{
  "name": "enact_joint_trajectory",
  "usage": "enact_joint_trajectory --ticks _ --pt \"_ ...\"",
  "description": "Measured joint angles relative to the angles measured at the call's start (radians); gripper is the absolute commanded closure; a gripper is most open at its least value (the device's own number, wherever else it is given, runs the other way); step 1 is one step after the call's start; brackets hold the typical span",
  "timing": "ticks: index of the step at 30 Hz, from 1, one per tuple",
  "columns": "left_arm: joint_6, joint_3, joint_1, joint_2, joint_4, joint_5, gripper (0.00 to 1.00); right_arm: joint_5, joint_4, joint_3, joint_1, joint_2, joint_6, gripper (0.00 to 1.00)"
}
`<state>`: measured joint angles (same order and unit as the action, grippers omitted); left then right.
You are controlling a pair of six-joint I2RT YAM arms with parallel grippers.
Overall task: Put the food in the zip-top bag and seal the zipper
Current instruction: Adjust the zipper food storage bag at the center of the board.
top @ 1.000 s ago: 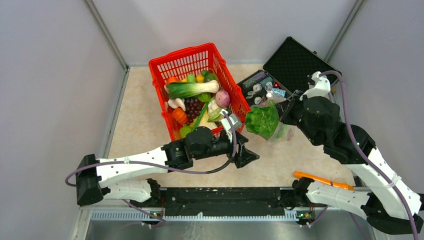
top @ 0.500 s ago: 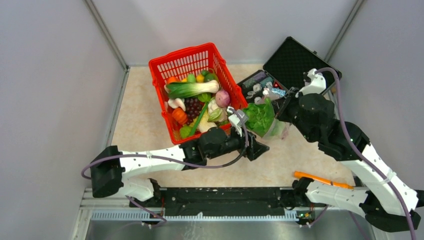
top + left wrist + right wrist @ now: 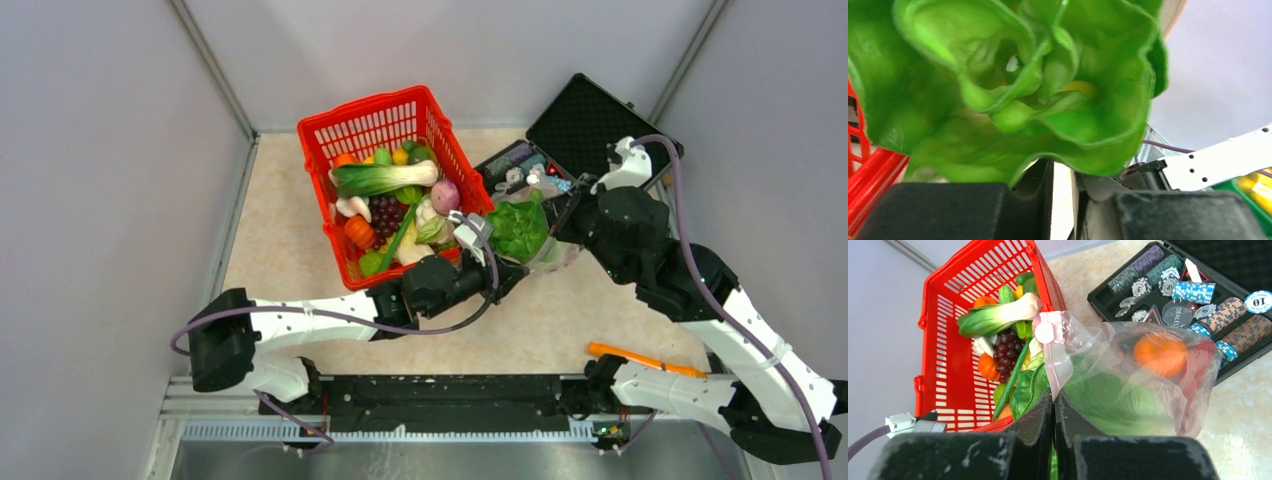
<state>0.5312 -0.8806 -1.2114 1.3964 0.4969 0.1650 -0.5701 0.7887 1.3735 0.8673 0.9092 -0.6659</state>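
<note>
The clear zip-top bag hangs from my right gripper, which is shut on its pale zipper strip at the mouth. Inside lie green lettuce, an orange round and something red. From above, the lettuce bulges out of the bag between both arms. My left gripper sits just under it. In the left wrist view the lettuce fills the top and reaches down to the fingertips. The jaws stand a narrow slit apart. Whether they pinch anything is hidden.
The red basket with more toy vegetables stands right behind my left gripper. An open black case of poker chips lies at the back right, close to my right wrist. An orange pen-like stick rests near the right arm's base.
My left arm has reached right and forward until its gripper is under the lettuce, and its jaws have narrowed. My right gripper shifted the bag slightly left and forward.
</note>
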Motion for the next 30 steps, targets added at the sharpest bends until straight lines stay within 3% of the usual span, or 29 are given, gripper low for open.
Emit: enact_joint_trajectory --ticks 3,10,16,24,30 --pt "-0.01 -0.001 -0.002 0.0 0.004 0.01 1.0 0.0 -0.002 -0.008 0.0 -0.003 0.0 1.0" --pt "-0.06 -0.001 -0.013 0.0 0.002 0.029 1.0 -0.005 -0.005 -0.026 0.0 -0.017 -0.002 1.0" --pt "-0.217 -0.008 -0.02 -0.048 -0.056 0.046 1.0 -0.013 0.006 -0.052 0.0 -0.051 -0.017 1.0" --pt "-0.487 -0.213 -0.019 -0.191 -0.3 0.005 1.0 0.03 0.048 -0.059 0.0 -0.126 -0.019 1.0" --pt "-0.527 -0.277 -0.019 -0.247 -0.348 -0.078 1.0 0.034 0.089 -0.112 0.0 -0.179 -0.054 1.0"
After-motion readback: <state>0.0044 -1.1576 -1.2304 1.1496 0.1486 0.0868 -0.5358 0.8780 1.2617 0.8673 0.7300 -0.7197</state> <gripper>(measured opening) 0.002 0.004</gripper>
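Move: The near lip of the zip-top bag is right at my left fingertips, barely 1 cm ahead. The lettuce poking out of its mouth is about 6 cm ahead and 3 cm higher, neither left nor right. Lower down by some 17 cm, the red basket's middle is about 21 cm ahead and 23 cm left, and the chip case 27 cm ahead and 6 cm right. From my right hand, already gripping the bag's other side, that lip is about 5 cm back, 4 cm left and 11 cm below. My left fingers, still partly open, shut on the bag's near lip under the lettuce; then I lift it about 15 cm, drawing some 5 cm left and rolling the wrist about 30 degrees. My right hand keeps its pinch on the other side and, once the lift starts, eases about 5 cm back, right and a little down, away from the left hand. ##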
